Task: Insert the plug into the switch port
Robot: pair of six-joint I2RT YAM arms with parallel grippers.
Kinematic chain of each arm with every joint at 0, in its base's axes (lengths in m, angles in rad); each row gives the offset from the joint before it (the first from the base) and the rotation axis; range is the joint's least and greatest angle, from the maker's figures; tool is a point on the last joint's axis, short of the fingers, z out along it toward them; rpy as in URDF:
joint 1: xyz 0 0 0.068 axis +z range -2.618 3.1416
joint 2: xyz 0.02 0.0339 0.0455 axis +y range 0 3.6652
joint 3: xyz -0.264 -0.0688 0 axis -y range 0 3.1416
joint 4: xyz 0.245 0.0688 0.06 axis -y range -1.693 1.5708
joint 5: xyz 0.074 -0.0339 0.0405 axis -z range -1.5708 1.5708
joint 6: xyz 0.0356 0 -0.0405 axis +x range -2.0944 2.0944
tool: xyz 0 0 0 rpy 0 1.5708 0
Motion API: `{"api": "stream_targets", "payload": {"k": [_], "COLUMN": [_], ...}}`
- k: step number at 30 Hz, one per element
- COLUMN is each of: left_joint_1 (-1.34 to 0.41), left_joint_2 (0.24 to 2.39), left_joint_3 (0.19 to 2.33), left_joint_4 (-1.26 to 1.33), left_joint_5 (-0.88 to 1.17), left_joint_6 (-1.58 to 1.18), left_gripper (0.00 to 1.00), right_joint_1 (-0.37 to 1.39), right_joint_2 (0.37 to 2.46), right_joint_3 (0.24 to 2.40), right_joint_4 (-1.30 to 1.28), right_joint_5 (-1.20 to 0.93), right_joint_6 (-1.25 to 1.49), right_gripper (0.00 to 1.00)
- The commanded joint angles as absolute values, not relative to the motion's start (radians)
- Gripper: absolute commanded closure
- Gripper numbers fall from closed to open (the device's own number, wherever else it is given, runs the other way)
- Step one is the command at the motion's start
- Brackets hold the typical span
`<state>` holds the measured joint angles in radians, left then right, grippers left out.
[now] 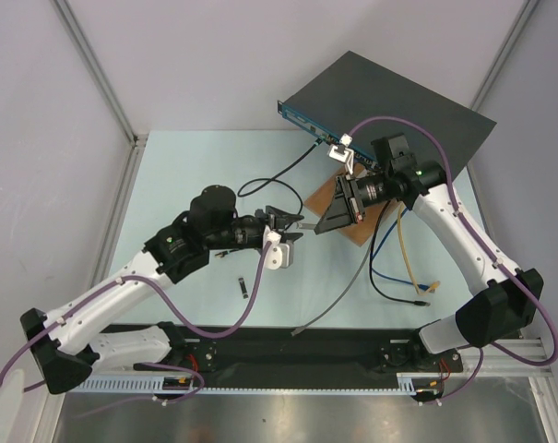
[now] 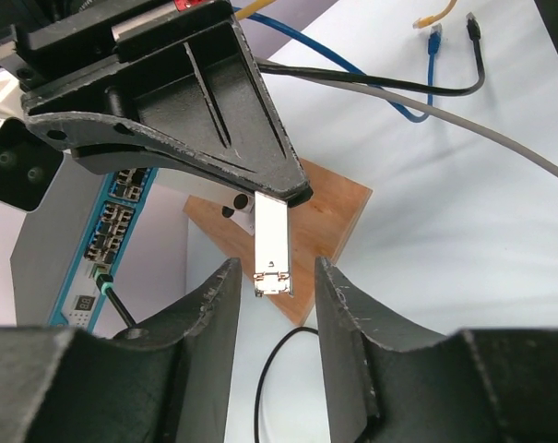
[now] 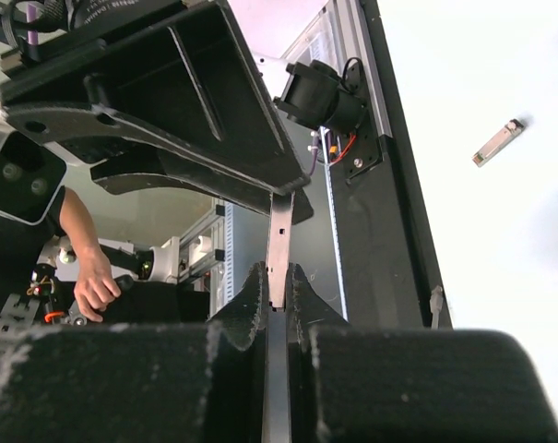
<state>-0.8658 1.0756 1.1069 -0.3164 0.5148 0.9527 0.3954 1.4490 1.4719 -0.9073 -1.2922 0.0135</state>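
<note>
The plug [image 2: 272,249], a slim silver metal module, is clamped in my shut right gripper [image 3: 279,277] and sticks out from its fingertips. My left gripper [image 2: 272,277] stands open around the plug's free end, with a gap on each side. From above, the two grippers [image 1: 292,221] [image 1: 326,214] meet tip to tip over the table's middle, near the wooden board [image 1: 366,221]. The switch [image 1: 398,101] is a flat black box at the back right. Its blue front face [image 2: 112,231] shows rows of small sockets.
A second silver module [image 1: 243,286] lies on the table in front of the left arm. A black cable [image 1: 279,175] runs from the switch face. Blue, yellow, black and grey cables [image 1: 389,268] trail beside the right arm. A white bracket [image 1: 343,148] stands on the board's far end.
</note>
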Motion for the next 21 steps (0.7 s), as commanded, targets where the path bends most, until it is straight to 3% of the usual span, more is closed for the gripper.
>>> {"api": "stream_targets", "payload": {"k": [1, 6, 12, 15, 16, 17, 18, 20, 21], "left_joint_1": [-0.873, -0.873, -0.874, -0.879, -0.880, -0.882, -0.882, -0.882, -0.882], "left_joint_2": [1.088, 1.091, 1.095, 1.100, 1.103, 1.107, 1.112, 1.132, 1.138], "left_joint_3": [1.120, 1.118, 1.126, 1.131, 1.135, 1.141, 1.152, 1.169, 1.184], "left_joint_4": [-0.291, -0.285, -0.278, -0.276, -0.281, -0.284, -0.284, -0.282, -0.282], "left_joint_5": [0.522, 0.515, 0.515, 0.514, 0.511, 0.506, 0.494, 0.476, 0.450], "left_joint_6": [0.965, 0.963, 0.951, 0.945, 0.940, 0.931, 0.914, 0.839, 0.803], "left_gripper": [0.59, 0.64, 0.78, 0.91, 1.00, 1.00, 1.00, 1.00, 0.99], "right_joint_1": [0.400, 0.402, 0.402, 0.402, 0.402, 0.400, 0.393, 0.373, 0.344], "right_joint_2": [1.419, 1.419, 1.419, 1.419, 1.417, 1.417, 1.417, 1.414, 1.414], "right_joint_3": [1.477, 1.474, 1.471, 1.471, 1.473, 1.477, 1.483, 1.523, 1.540], "right_joint_4": [-0.884, -0.884, -0.877, -0.867, -0.862, -0.859, -0.853, -0.848, -0.833], "right_joint_5": [-1.310, -1.310, -1.310, -1.301, -1.290, -1.282, -1.276, -1.232, -1.215], "right_joint_6": [0.025, 0.025, 0.026, 0.035, 0.043, 0.054, 0.054, 0.054, 0.064], "right_gripper": [1.00, 1.00, 1.00, 1.00, 1.00, 0.97, 0.74, 0.49, 0.31]}}
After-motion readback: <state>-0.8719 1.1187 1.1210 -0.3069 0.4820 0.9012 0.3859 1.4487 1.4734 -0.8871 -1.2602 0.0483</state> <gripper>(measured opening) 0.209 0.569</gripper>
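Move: The plug, held in the right hand's shut fingertips, has its middle about 2 cm to the right of the left hand and 1 cm below it; from the right hand it is roughly 2 cm to the left. From the left hand, the middle of the switch's port row is some 26 cm ahead, 16 cm right and 15 cm lower, the wooden board about 19 ahead, 15 right and 29 below, and a spare plug on the table 4 back, 14 left and 31 below. The left fingers close from both sides onto the free end of the plug and keep their grip, the hand shifting only about 1 cm forward and down, with hardly any turn. The right hand holds the other end still until the left grip is on, then opens wide, lets go, and starts about 1 cm forward at the very end. ##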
